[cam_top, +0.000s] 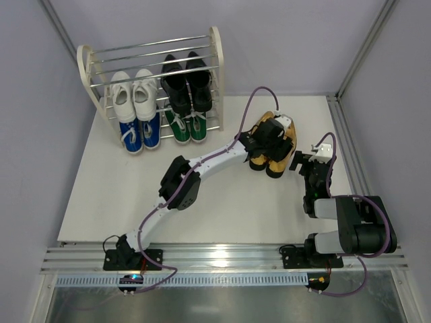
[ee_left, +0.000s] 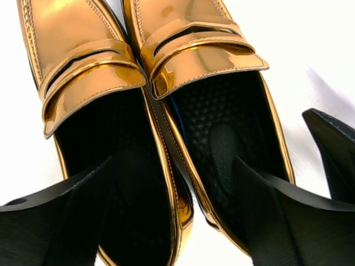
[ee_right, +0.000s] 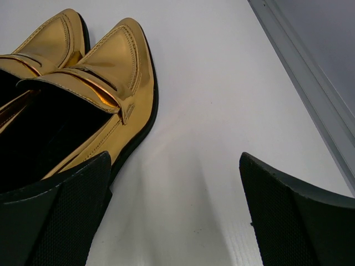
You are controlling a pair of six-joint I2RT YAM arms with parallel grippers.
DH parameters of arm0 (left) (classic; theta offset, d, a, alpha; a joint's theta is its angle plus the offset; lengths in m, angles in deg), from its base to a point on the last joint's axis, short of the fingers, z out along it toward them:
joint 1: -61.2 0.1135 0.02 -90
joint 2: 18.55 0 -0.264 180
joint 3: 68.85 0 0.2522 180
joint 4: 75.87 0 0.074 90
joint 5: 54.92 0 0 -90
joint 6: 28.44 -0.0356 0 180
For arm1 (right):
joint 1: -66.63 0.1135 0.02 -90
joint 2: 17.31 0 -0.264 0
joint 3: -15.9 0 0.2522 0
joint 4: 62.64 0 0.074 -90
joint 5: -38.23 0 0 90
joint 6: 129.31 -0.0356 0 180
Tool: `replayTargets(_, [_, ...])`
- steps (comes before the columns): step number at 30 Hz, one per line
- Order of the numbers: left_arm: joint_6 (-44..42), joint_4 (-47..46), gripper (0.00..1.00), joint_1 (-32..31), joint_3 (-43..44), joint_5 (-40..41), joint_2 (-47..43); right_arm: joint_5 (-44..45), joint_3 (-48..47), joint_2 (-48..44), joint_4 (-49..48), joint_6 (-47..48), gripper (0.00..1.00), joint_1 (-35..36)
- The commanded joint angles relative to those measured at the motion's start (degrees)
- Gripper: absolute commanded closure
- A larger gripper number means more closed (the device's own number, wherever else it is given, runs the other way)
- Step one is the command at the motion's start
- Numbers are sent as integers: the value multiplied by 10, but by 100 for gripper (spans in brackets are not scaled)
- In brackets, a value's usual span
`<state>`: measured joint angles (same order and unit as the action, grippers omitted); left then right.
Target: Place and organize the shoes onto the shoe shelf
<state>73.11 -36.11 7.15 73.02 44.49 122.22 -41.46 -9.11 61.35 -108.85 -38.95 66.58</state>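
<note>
The shiny gold pointed shoes [cam_top: 288,134] stand side by side on the white table, right of centre. My left gripper [cam_top: 269,138] hangs over their heels. In the left wrist view it [ee_left: 173,166] is open, with one finger in the left gold shoe [ee_left: 83,72] and the other in the right gold shoe [ee_left: 199,50]; the two inner walls lie between the fingers. My right gripper [cam_top: 311,161] sits low just right of the pair, open [ee_right: 175,158] over bare table, its left finger beside a gold shoe [ee_right: 119,61]. The shoe shelf [cam_top: 215,47] stands at the back left.
On the shelf, white sneakers [cam_top: 135,94] and black loafers [cam_top: 187,84] fill the upper tier, with blue sneakers [cam_top: 140,134] and green sneakers [cam_top: 187,126] below them. A metal rail [ee_right: 310,83] borders the table on the right.
</note>
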Motion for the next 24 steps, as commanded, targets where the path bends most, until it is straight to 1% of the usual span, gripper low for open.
replayTargets(1, [-14, 31, 19, -5, 26, 20, 18, -2, -4, -4, -44, 3, 3, 1])
replayTargets(3, [-14, 32, 26, -4, 29, 17, 24, -1, -4, -4, -44, 3, 3, 1])
replayTargets(5, [-14, 33, 29, -4, 33, 13, 35, 0, -3, -5, -44, 3, 3, 1])
replayTargets(8, [-14, 39, 39, -4, 42, 5, 44, -1, -3, -5, -44, 3, 3, 1])
replayTargets(9, [-14, 41, 49, -4, 43, -1, 47, -1, -3, -5, -43, 3, 3, 1])
replayTargets(10, [-11, 42, 55, -5, 43, -4, 49, 0, -4, -4, -44, 3, 3, 1])
replayTargets(11, [-10, 45, 66, -4, 43, -5, 50, -1, -4, -4, -44, 3, 3, 1])
replayTargets(13, [-8, 56, 81, -5, 41, -9, 51, 0, -4, -5, -44, 3, 3, 1])
replayTargets(14, [-4, 61, 99, -5, 37, -9, 50, -2, -3, -5, -43, 3, 3, 1])
replayTargets(15, [-1, 64, 100, -4, 32, -5, 41, -1, -4, -4, -44, 3, 3, 1])
replayTargets(17, [8, 58, 100, -4, -15, -4, 17, -2, -4, -4, -44, 3, 3, 1])
replayTargets(18, [13, 49, 100, -4, -40, -3, -17, 0, -4, -5, -44, 3, 3, 1])
replayTargets(19, [17, 39, 100, -4, -102, 2, -40, 0, -3, -4, -44, 3, 3, 1])
replayTargets(21, [28, 13, 100, -4, -163, 8, -80, 0, -4, -5, -44, 4, 3, 1])
replayTargets(22, [30, 10, 100, -4, -190, 13, -122, -1, -3, -5, -44, 3, 3, 1])
replayTargets(23, [33, 8, 100, -4, -240, 17, -139, -2, -4, -5, -43, 3, 3, 1])
replayTargets(24, [39, 10, 100, -5, -261, 19, -159, -1, -3, -5, -44, 3, 3, 1])
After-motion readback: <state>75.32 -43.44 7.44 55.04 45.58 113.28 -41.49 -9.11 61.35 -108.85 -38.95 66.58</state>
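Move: The pair of gold shoes lies right under the left hand, one finger over each opening. The pair's middle is about 4 cm ahead, 1 cm left and 3 cm lower. The open right gripper stands some 12 cm to the left hand's right and 2 cm back. The shelf's near right end is roughly 22 cm left and 12 cm ahead, the green sneakers 34 cm left and 10 cm ahead. From the idle right hand the gold pair is about 14 cm left, 6 cm ahead and 3 cm below. Sinking a centimetre or two with its pointing unchanged, the left hand shuts its wide-open fingers, one in each gold shoe, and pinches the two neighbouring inner walls together. Then, at the same height, it sweeps quickly left and somewhat back, about 4 cm, drawing the pair away from the right gripper with the grip kept. ##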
